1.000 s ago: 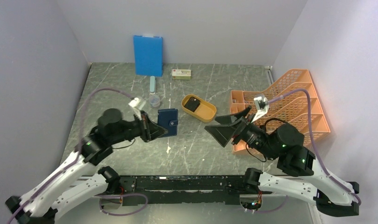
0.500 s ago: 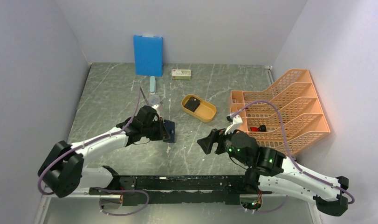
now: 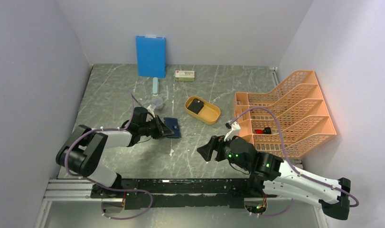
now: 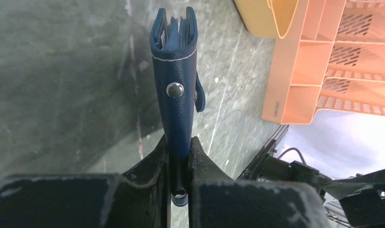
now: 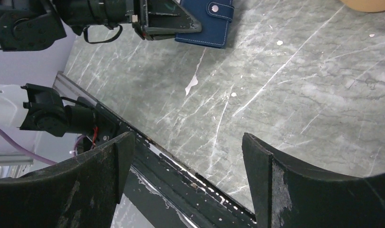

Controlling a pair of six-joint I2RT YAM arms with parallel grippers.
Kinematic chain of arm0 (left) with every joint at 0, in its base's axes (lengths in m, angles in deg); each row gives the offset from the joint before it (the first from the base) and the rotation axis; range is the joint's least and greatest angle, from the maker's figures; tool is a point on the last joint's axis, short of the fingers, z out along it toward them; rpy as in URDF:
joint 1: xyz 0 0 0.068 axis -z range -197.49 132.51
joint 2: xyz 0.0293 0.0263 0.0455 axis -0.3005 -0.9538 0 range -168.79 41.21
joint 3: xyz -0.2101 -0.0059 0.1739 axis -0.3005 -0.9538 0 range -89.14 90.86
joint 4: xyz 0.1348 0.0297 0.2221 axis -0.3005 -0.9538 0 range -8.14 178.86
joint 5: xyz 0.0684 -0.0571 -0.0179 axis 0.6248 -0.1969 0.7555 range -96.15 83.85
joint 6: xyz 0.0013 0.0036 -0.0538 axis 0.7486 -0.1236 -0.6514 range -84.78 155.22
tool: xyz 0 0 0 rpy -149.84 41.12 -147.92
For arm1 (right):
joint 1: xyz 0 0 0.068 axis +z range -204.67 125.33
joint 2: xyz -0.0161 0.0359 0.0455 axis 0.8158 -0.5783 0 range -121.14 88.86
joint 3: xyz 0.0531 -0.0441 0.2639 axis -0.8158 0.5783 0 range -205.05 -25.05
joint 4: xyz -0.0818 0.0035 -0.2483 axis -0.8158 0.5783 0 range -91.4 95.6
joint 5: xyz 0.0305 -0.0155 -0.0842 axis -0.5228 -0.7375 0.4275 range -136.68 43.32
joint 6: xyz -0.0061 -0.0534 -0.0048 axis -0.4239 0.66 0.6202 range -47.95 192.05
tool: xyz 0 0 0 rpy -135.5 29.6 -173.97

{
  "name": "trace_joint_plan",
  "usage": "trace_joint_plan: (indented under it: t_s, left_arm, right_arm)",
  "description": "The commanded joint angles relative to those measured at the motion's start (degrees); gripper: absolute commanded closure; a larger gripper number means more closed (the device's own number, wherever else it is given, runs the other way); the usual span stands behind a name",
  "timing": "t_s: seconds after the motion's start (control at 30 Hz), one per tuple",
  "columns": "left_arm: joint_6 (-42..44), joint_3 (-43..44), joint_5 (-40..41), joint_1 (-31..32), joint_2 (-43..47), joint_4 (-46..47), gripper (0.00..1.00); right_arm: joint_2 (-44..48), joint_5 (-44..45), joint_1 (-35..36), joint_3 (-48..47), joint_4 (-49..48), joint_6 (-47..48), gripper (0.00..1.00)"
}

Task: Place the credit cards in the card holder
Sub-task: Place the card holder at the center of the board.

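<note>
The dark navy card holder (image 3: 173, 127) is folded shut and held face up just above the table, left of centre. My left gripper (image 3: 162, 129) is shut on its near end. In the left wrist view the card holder (image 4: 175, 95) points away from the left gripper (image 4: 178, 146), showing a snap stud, a loose tab and thin blue edges at its far mouth. No credit cards can be made out. My right gripper (image 3: 205, 151) hangs open and empty over the near middle. From the right wrist, the card holder (image 5: 205, 20) lies beyond the right gripper (image 5: 188, 142).
A yellow oval tray (image 3: 210, 116) holding a dark flat item sits right of the holder. An orange file rack (image 3: 295, 109) fills the right side, with a red thing inside. A blue board (image 3: 150, 56), a small box (image 3: 184, 75) and a clear cup (image 3: 157, 101) stand at the back.
My left arm has dropped low and stretched out, and the card holder now sits face up in its grip. My right gripper has come down lower and turned.
</note>
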Motion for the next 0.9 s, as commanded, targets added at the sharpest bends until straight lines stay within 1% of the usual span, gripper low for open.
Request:
trace_joint_plan:
  t_s: [0.0,0.07,0.3,0.43,0.47,0.67,0.8,0.87]
  left_arm:
    - [-0.27,-0.19,-6.17,-2.47,-4.23,5.8,0.95]
    - [2.24,1.66,-4.38,-2.49,-6.19,0.52,0.95]
    - [4.64,3.62,-2.11,-2.58,-8.38,-3.43,0.95]
    - [5.72,4.13,0.33,-2.76,-8.06,-7.23,0.94]
    - [6.07,4.34,1.29,-2.76,-7.87,-8.4,0.92]
    - [7.91,5.91,5.73,-2.75,-7.8,-14.45,0.68]
    - [8.67,6.44,8.54,-2.76,-7.25,-17.13,0.59]
    - [8.85,6.52,9.76,-2.76,-6.88,-18.2,0.56]
  right_arm:
    - [-0.44,-0.05,0.11,-0.33,-1.96,-1.46,0.14]
    - [-0.05,0.05,0.11,-0.19,-2.03,-1.7,0.14]
    - [0.88,0.82,0.11,0.32,-1.7,-2.57,0.14]
    - [0.79,0.94,0.13,0.33,-1.77,-2.82,0.14]
    - [0.67,0.94,0.08,0.16,-1.6,-2.77,0.14]
    - [-0.04,1.36,0.15,-0.97,-0.62,-1.71,0.13]
    - [-0.37,1.68,0.15,-1.47,-0.19,-1.39,0.13]
    - [-0.23,1.92,0.14,-1.57,-0.04,-1.4,0.13]
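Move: My left hand grips the card holder near the near end of its spine, with the holder's middle just ahead and to the right. Its spot on the board is about 3 cm ahead, 2 cm right and 4 cm below. The tan tray stands some 10 cm ahead and 13 cm right, the clear cup about 14 cm ahead and 6 cm left, both 3 to 4 cm lower. From my idle right hand the holder lies roughly 15 cm ahead, 14 cm left and 14 cm below. I lower my left hand a quick 2 cm to set the pinched card holder on the board and tip the fingers slightly further down. Then I nearly pause, easing about 1 cm forward. Last, I open the fingers partway to let the spine go, sinking another 1 cm and drifting about 1 cm left, with a slight roll of the wrist. ##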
